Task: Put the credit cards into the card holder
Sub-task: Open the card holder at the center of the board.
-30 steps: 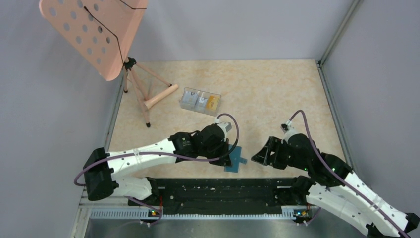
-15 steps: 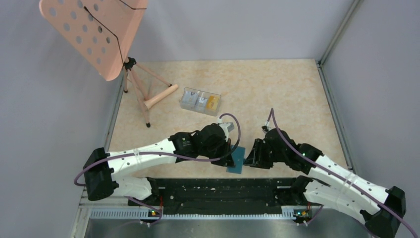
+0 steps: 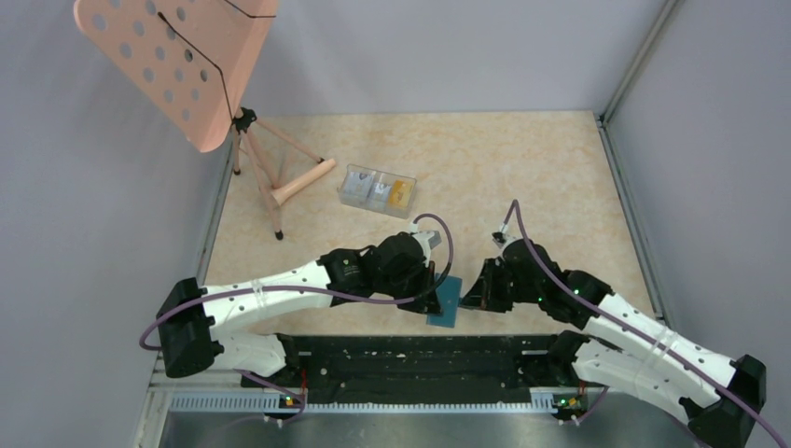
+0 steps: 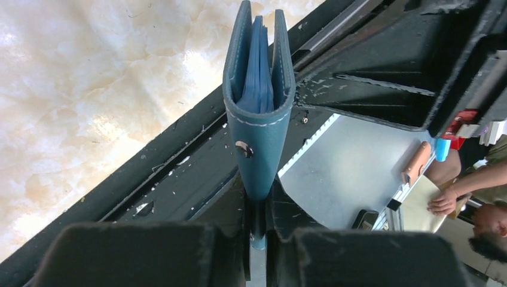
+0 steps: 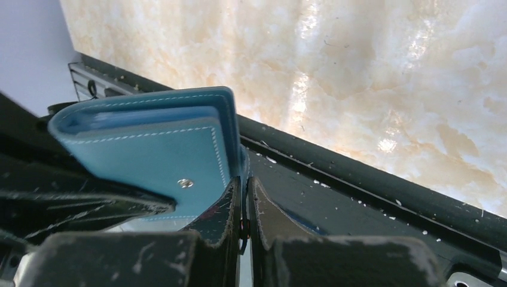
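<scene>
The card holder [image 3: 447,301], a teal-blue folded wallet, hangs just above the table's near edge between the two arms. My left gripper [image 4: 257,210] is shut on its lower end below the snap stud, seen edge-on with blue inner leaves [image 4: 259,72] between the covers. My right gripper [image 5: 241,198] is shut on the thin edge of the card holder [image 5: 149,152] from the right side. In the top view the right gripper [image 3: 466,299] meets the wallet's right edge. An orange-yellow credit card [image 3: 399,192] and whitish ones [image 3: 359,185] lie in a clear box farther back.
The clear compartment box [image 3: 377,189] sits mid-table. A pink perforated music stand [image 3: 177,65] on a tripod [image 3: 270,177] fills the back left corner. A black rail [image 3: 410,359] runs along the near edge under the wallet. Grey walls enclose the beige table [image 3: 522,177].
My right arm swung left to the card holder and its jaws went from open to shut on the wallet's right edge. The left arm kept its grip in place.
</scene>
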Controlling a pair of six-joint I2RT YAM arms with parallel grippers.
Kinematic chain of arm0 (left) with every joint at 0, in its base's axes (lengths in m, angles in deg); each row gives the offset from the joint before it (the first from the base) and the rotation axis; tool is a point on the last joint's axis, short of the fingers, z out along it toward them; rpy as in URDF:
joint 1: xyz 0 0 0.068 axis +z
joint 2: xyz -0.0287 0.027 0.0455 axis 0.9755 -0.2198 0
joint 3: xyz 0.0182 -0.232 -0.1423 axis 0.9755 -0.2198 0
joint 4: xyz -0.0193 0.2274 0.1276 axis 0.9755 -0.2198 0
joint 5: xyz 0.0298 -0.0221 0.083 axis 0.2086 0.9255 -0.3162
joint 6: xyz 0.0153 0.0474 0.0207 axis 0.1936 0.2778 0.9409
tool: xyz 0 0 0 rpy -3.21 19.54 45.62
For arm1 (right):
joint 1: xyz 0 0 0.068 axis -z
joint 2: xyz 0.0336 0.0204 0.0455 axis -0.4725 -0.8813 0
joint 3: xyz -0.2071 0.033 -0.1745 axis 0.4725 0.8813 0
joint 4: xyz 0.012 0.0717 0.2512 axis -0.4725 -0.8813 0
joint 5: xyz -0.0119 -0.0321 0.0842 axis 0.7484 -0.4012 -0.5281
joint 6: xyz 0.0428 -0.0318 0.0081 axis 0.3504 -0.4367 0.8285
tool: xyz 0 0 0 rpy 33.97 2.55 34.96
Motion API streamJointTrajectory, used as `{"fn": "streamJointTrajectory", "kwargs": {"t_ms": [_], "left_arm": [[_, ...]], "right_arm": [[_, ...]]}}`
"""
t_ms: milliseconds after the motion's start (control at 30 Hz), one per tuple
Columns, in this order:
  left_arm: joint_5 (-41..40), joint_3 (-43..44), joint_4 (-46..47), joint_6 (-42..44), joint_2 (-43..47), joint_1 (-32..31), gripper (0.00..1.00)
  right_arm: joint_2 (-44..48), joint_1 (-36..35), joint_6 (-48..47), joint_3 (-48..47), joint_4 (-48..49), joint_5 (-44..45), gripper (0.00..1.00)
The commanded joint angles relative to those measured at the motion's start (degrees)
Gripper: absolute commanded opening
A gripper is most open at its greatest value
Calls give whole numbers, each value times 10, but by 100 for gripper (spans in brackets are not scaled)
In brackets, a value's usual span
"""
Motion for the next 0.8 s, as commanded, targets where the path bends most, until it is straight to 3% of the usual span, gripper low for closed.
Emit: {"fn": "streamJointTrajectory", "kwargs": {"t_ms": [0,67,133,200,300,467,600,767], "left_arm": [[-6,0,26,17,20,-1,21],[-25,3,13,27,31,-1,57],[-67,8,-14,40,48,-1,74],[-124,16,-43,55,75,-1,85],[-212,13,-57,85,126,0,95],[-238,-2,-32,201,203,11,99],[-155,-19,4,295,234,44,99],[33,-36,34,390,234,106,99]], "right_arm": [[23,5,-25,-41,28,-18,0],[28,5,-44,-56,28,-26,0],[27,6,-70,-81,24,-31,0],[22,6,-99,-117,17,-36,0],[7,6,-150,-166,11,-61,0],[-35,7,-237,-237,-24,-124,0],[-65,6,-273,-269,-41,-191,0],[-85,7,-289,-292,-40,-284,0]]}}
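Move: The card holder hangs in the air between both hands: its middle is about 3 cm to the right of the left hand and 1 cm ahead, roughly level with the fingertips that pinch it. From the right hand its middle is some 4 cm to the left, neither ahead nor back, and its closing strap sits right between those fingers. On the table, the card box stands about 26 cm ahead of the left hand, 13 cm to its left and 14 cm below. The card holder is let go by the left fingers, which spring wide open as that hand backs off up, left and forward, rolling its front side up. The right fingers keep their pinch on the strap and lift the holder by it, about 14 cm up with a slight drift left, then turn counter-clockwise some 30 degrees. ##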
